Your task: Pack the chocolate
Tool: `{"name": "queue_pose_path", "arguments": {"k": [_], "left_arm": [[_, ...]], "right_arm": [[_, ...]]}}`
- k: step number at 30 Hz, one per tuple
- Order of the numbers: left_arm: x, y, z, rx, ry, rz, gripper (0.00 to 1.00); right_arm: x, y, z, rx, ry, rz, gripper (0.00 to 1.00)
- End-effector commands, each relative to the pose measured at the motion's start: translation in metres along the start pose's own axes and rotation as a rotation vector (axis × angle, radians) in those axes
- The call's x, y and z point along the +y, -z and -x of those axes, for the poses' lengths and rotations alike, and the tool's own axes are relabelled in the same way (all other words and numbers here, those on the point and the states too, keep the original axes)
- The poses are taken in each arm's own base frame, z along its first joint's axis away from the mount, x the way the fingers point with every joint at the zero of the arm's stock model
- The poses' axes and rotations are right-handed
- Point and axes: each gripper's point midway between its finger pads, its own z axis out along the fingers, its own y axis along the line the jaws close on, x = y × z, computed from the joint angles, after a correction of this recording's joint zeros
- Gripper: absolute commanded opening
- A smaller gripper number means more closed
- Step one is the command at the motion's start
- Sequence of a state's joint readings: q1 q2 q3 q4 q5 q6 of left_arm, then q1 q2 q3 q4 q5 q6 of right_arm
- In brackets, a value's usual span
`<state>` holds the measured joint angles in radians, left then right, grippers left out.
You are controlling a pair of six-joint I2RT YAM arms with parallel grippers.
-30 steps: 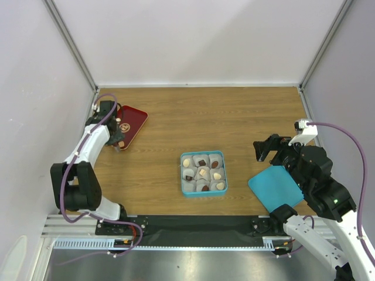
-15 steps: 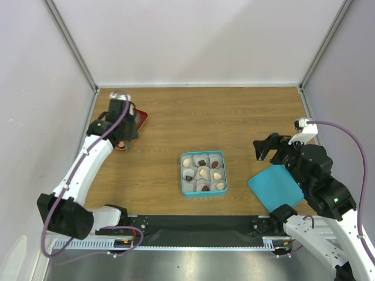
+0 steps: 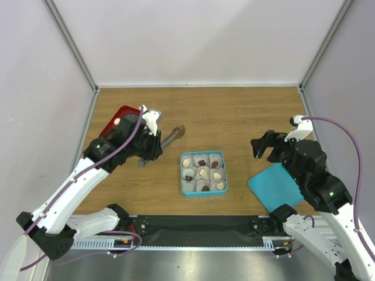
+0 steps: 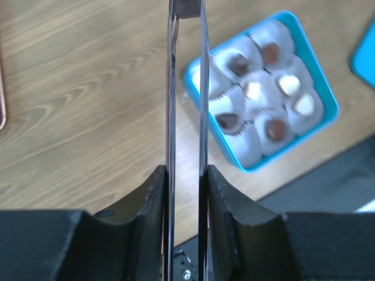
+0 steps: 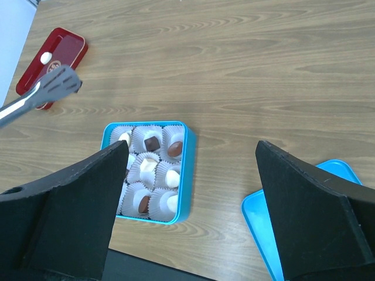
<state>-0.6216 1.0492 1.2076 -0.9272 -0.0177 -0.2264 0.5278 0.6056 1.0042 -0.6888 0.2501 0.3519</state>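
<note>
The chocolate (image 3: 203,172) sits in white paper cups inside a blue box (image 3: 224,173), dark and cream pieces mixed; the near-left cup shows only paper. One cream piece (image 3: 118,121) lies on the red tray (image 3: 111,126). My left gripper (image 3: 151,143) (image 4: 187,172) is shut on metal tongs (image 4: 171,88), whose tips (image 3: 176,131) hang left of the box and behind it. Whether the tips hold anything I cannot tell. My right gripper (image 3: 265,146) (image 5: 192,149) stands open to the right of the box (image 5: 188,175), nothing between its fingers.
A blue lid (image 3: 275,187) (image 5: 281,234) lies flat at the near right, under my right arm. White walls enclose the wooden table on the left, back and right. A black strip (image 3: 193,222) runs along the near edge.
My left arm has swung from the red tray rightward toward the blue box, carrying the tongs. The tray now lies partly uncovered. My right arm has barely moved.
</note>
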Motion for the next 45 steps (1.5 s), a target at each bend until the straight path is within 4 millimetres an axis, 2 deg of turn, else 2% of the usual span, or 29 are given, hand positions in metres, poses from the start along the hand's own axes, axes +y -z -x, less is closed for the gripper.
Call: {"name": "queue_pose_path", "arguments": {"k": [1,6,12,18,26,31,34,38,45], "left_arm": [[-0.017,0.014,-0.011,-0.002,-0.078,-0.076,0.33],[-0.033,0.019,-0.024,0.018,-0.120,-0.144,0.33],[-0.049,0.015,-0.048,0.122,-0.184,-0.178,0.32],[-0.062,0.021,-0.058,0.159,-0.213,-0.214,0.32],[-0.063,0.036,-0.075,0.219,-0.224,-0.257,0.33],[-0.070,0.046,-0.077,0.228,-0.206,-0.305,0.34],[-0.073,0.043,-0.085,0.280,-0.194,-0.316,0.35],[-0.068,0.034,-0.095,0.354,-0.170,-0.261,0.34],[-0.066,0.033,-0.098,0.385,-0.138,-0.227,0.33]], "right_arm": [[0.007,-0.002,0.015,-0.039,-0.028,0.014,0.96],[0.010,-0.005,0.016,-0.037,-0.034,0.023,0.96],[0.010,-0.006,0.014,-0.031,-0.033,0.022,0.96],[0.008,-0.008,0.010,-0.021,-0.027,0.016,0.96],[0.008,-0.008,0.008,-0.019,-0.022,0.020,0.96],[0.008,-0.008,0.006,-0.015,-0.022,0.022,0.95],[0.008,-0.008,0.007,-0.018,-0.028,0.023,0.96],[0.010,-0.008,0.007,-0.019,-0.029,0.032,0.95],[0.009,-0.008,0.006,-0.018,-0.021,0.030,0.96]]}}
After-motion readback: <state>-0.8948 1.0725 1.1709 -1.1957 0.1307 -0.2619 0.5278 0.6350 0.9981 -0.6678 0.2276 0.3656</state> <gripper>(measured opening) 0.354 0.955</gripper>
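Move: The left hand still holds the tongs with a dark chocolate in their tips; the box's empty near-left cup lies about 6 cm back, 14 cm right and 22 cm below this hand. One cup farther out than the empty one sits a dark chocolate, and just to its right a brown one, some 21 cm right of the hand and 7 cm back. The red tray is roughly 23 cm ahead and 19 cm left. From the right hand the empty cup lies about 6 cm back, 27 cm left and 28 cm down. The left arm draws back about 11 cm towards its base, drifting 2 to 3 cm right on the way and sinking some 4 cm, mostly in the first half second and again at the end, to swing the tongs from above the bare wood in to the left side of the box. Meanwhile the wrist turns about 20 degrees clockwise and tips down about as much, the fingers keeping their opening on the tongs, which go on pinching the dark chocolate over the near-left cup. ##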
